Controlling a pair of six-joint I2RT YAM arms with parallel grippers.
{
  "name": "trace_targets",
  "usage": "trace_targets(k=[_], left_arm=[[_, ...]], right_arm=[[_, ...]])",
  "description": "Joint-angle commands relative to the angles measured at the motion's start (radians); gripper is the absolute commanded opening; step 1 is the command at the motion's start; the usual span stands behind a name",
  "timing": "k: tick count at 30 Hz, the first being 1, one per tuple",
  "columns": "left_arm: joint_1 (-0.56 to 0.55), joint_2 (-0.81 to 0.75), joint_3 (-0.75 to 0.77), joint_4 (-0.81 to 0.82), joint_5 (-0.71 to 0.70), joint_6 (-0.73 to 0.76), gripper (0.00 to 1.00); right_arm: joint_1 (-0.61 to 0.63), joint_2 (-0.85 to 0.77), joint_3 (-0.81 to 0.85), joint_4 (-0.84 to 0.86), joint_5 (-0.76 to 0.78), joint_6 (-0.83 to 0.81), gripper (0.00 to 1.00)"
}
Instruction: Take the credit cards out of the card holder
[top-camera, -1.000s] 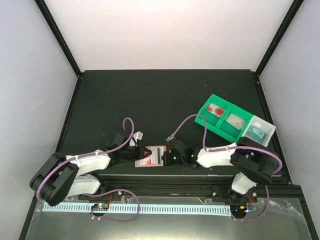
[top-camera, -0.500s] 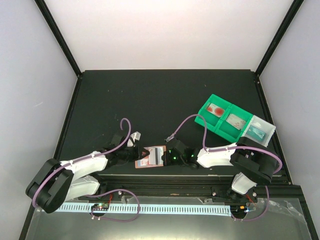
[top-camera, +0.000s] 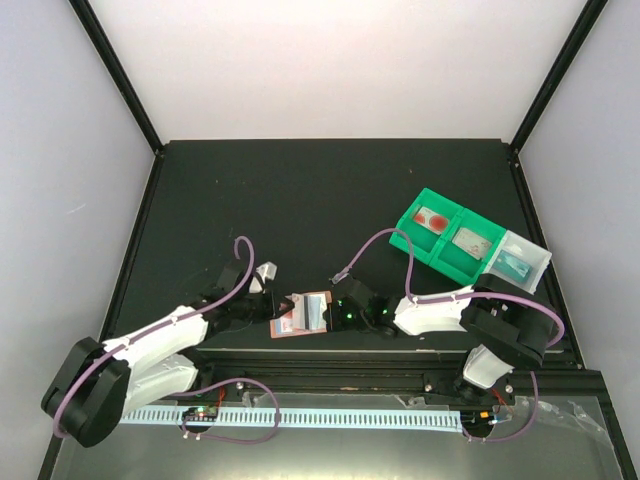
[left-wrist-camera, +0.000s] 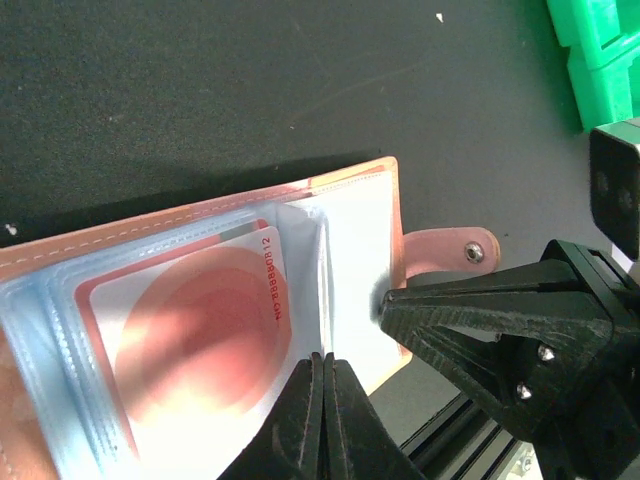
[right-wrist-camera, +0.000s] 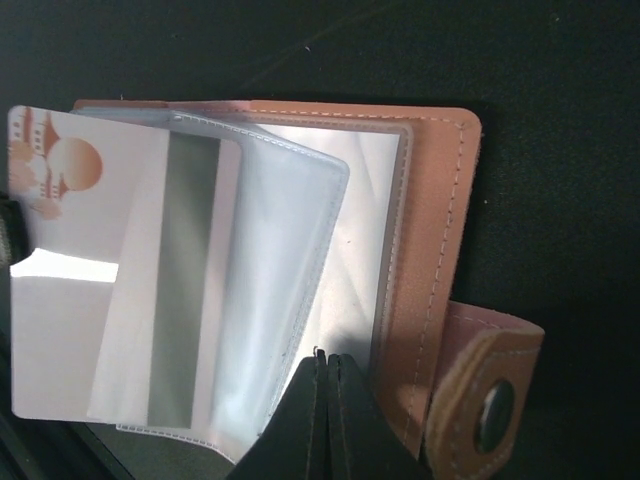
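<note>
The card holder (top-camera: 305, 314) lies open near the table's front edge, terracotta outside (right-wrist-camera: 435, 220), with clear sleeves and a snap tab (left-wrist-camera: 445, 250). A white credit card with a red disc (left-wrist-camera: 190, 340) sits in the left sleeves. In the right wrist view a second, striped card (right-wrist-camera: 70, 300) sticks out past the holder's left edge. My left gripper (left-wrist-camera: 322, 360) is shut, its tips at the lower edge of that second card, raised beside the first. Whether it pinches anything I cannot tell. My right gripper (right-wrist-camera: 322, 356) is shut, its tips against the right panel's sleeve.
Two joined green bins (top-camera: 445, 235) and a clear bin (top-camera: 520, 260) stand at the right, each with small items inside. The black front rail (top-camera: 330, 355) runs just below the holder. My right gripper's (left-wrist-camera: 385, 300) black body fills the right of the left wrist view.
My left arm's elbow has swung down and to the left while its gripper stayed at the holder. The holder has shifted slightly. Both grippers stay shut.
</note>
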Motion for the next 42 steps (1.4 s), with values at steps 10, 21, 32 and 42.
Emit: trace_targets(k=[10,21,32,42], left_arm=[[0.009,-0.213,0.053,-0.074,-0.076,0.059,0.02],[0.003,-0.332,0.052,0.002,-0.02,0.118,0.02],[-0.18,-0.544,0.021,0.112,-0.308,0.468,0.02],[-0.316,-0.542,-0.04,0.223,-0.406,0.582,0.01]], right_arm=[[0.007,-0.131,0.033,-0.159,0.053,-0.03,0.08],[0.001,-0.332,0.114,-0.265,0.083,-0.133,0.19],[-0.019,-0.417,0.382,-0.675,0.125,0.249,0.26],[-0.023,-0.544,0.329,-0.583,0.045,0.482,0.42]])
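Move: The left hand already grips a bank card by its left edge. The open card holder's middle is about 3 cm to that hand's right, 2 cm back and 5 cm below; the green tray is roughly 38 cm right and 17 cm ahead, 4 cm lower. From the right hand, whose shut fingertips rest on the holder's right side, the held card is some 6 cm left, 2 cm ahead and 2 cm above; the holder's middle is 7 cm left, level with it and barely below. Up, both hands leave the holder: the left keeps its pinch on the card and climbs some 15 cm, tipping its fingers up by about 55 degrees until they point nearly level, forward and right towards the green tray. The right fingertips come free of the holder, edge slightly right, then rise faster, over 20 cm, parting to roughly two fifths open while empty. ##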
